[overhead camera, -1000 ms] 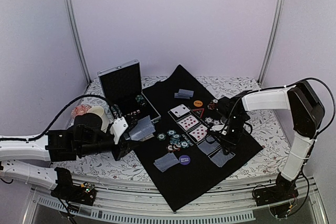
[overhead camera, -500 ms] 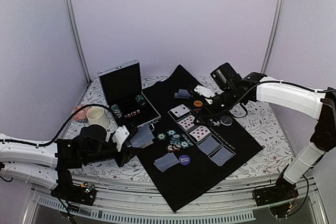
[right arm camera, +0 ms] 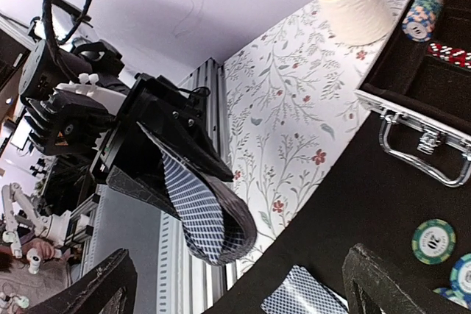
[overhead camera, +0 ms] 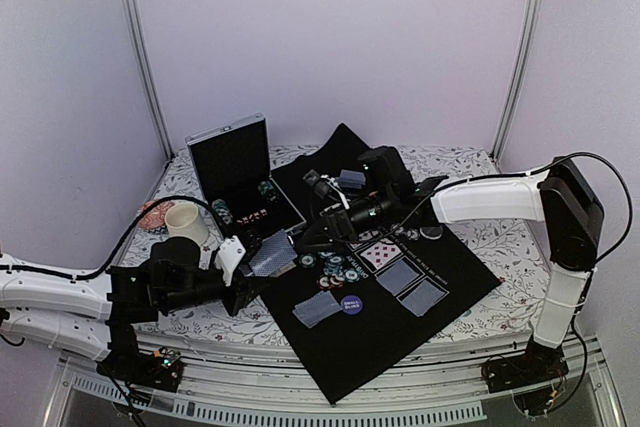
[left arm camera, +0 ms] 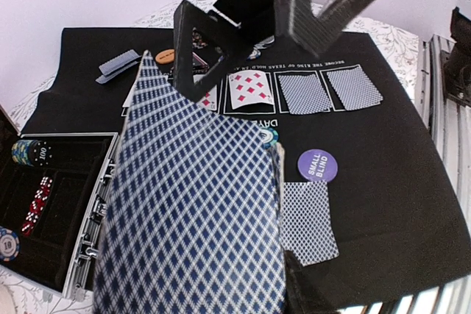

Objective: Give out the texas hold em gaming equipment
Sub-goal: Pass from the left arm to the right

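Note:
My left gripper (overhead camera: 248, 269) is shut on a deck of blue-diamond-backed playing cards (overhead camera: 272, 254), held tilted over the mat's left edge; the deck (left arm camera: 191, 204) fills the left wrist view. My right gripper (overhead camera: 318, 233) hangs open just right of it, its dark fingers (left arm camera: 195, 56) above the deck's far end. In the right wrist view the bent deck (right arm camera: 200, 215) sits between and beyond the open fingers (right arm camera: 107, 288). On the black mat (overhead camera: 400, 332) lie face-up cards (left arm camera: 250, 90), face-down cards (left arm camera: 304, 93), a dealt pair (left arm camera: 309, 222), a purple button (left arm camera: 318, 165) and chips (overhead camera: 338, 267).
The open silver case (overhead camera: 238, 169) with chips (left arm camera: 29, 152) and red dice (left arm camera: 35, 207) stands at the back left. A cream cup (overhead camera: 186, 222) sits left of it. A small card stack (left arm camera: 118, 66) and orange button (left arm camera: 165, 55) lie far on the mat.
My right arm has swung from the mat's right side across to the left, up to the held deck, and its jaws have opened wide. My left gripper has kept hold of the deck.

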You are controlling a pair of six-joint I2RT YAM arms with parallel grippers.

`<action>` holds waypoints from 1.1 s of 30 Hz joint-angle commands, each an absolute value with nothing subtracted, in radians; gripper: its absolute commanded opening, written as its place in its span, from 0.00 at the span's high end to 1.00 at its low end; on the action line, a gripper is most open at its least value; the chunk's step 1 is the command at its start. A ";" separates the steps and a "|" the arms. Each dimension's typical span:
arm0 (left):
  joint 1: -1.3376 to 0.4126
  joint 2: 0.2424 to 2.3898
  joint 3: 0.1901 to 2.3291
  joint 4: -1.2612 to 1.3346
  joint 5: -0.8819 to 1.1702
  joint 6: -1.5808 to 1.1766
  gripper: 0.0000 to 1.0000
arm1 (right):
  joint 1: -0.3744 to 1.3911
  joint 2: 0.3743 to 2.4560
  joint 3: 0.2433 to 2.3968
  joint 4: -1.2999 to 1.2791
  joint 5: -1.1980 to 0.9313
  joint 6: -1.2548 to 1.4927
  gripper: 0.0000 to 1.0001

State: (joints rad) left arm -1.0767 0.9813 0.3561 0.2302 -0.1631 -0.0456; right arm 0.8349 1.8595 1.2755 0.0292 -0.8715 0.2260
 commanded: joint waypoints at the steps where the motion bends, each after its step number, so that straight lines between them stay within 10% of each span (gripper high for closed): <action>1: -1.071 0.968 0.370 0.277 -0.159 -0.020 0.66 | 0.880 1.907 1.350 0.138 -0.974 0.291 0.02; 10: -1.071 0.959 0.375 0.283 -0.147 0.002 0.66 | 0.909 2.010 1.410 0.108 -0.954 0.320 0.22; 26: -1.072 0.984 0.393 0.278 -0.186 0.043 0.65 | 0.950 2.085 1.524 -0.024 -1.002 0.292 0.85; 33: -1.072 1.028 0.436 0.186 -0.283 -0.011 0.07 | 0.926 2.112 1.547 -0.127 -0.871 0.249 0.98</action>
State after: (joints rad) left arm -1.0779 1.0088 0.3855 0.2310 -0.2012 0.0193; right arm 0.9295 2.0686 1.5196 -0.0334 -0.9421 0.2630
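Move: The deck of cards, already pinched in the left fingers, has its middle about 8 cm left of the open right hand, 4 cm back and 1 cm lower. Some 17 cm below the right hand lie the two dealt cards, 3 cm back and 1 cm left, and the chip pile, 8 cm ahead and 5 cm right. The case handle is roughly 14 cm ahead, 11 cm left and 16 cm lower. From the left hand, the right gripper is about 8 cm ahead, 13 cm right and 3 cm higher. The deck is held out almost still by the left hand while the right hand comes in about 6 cm to its left, drawing back some 2.5 cm and turning roughly 10 degrees counter-clockwise. The right fingers close from wide open to nearly shut, pinching the deck's free edge; only then do the left fingers spread wide. ##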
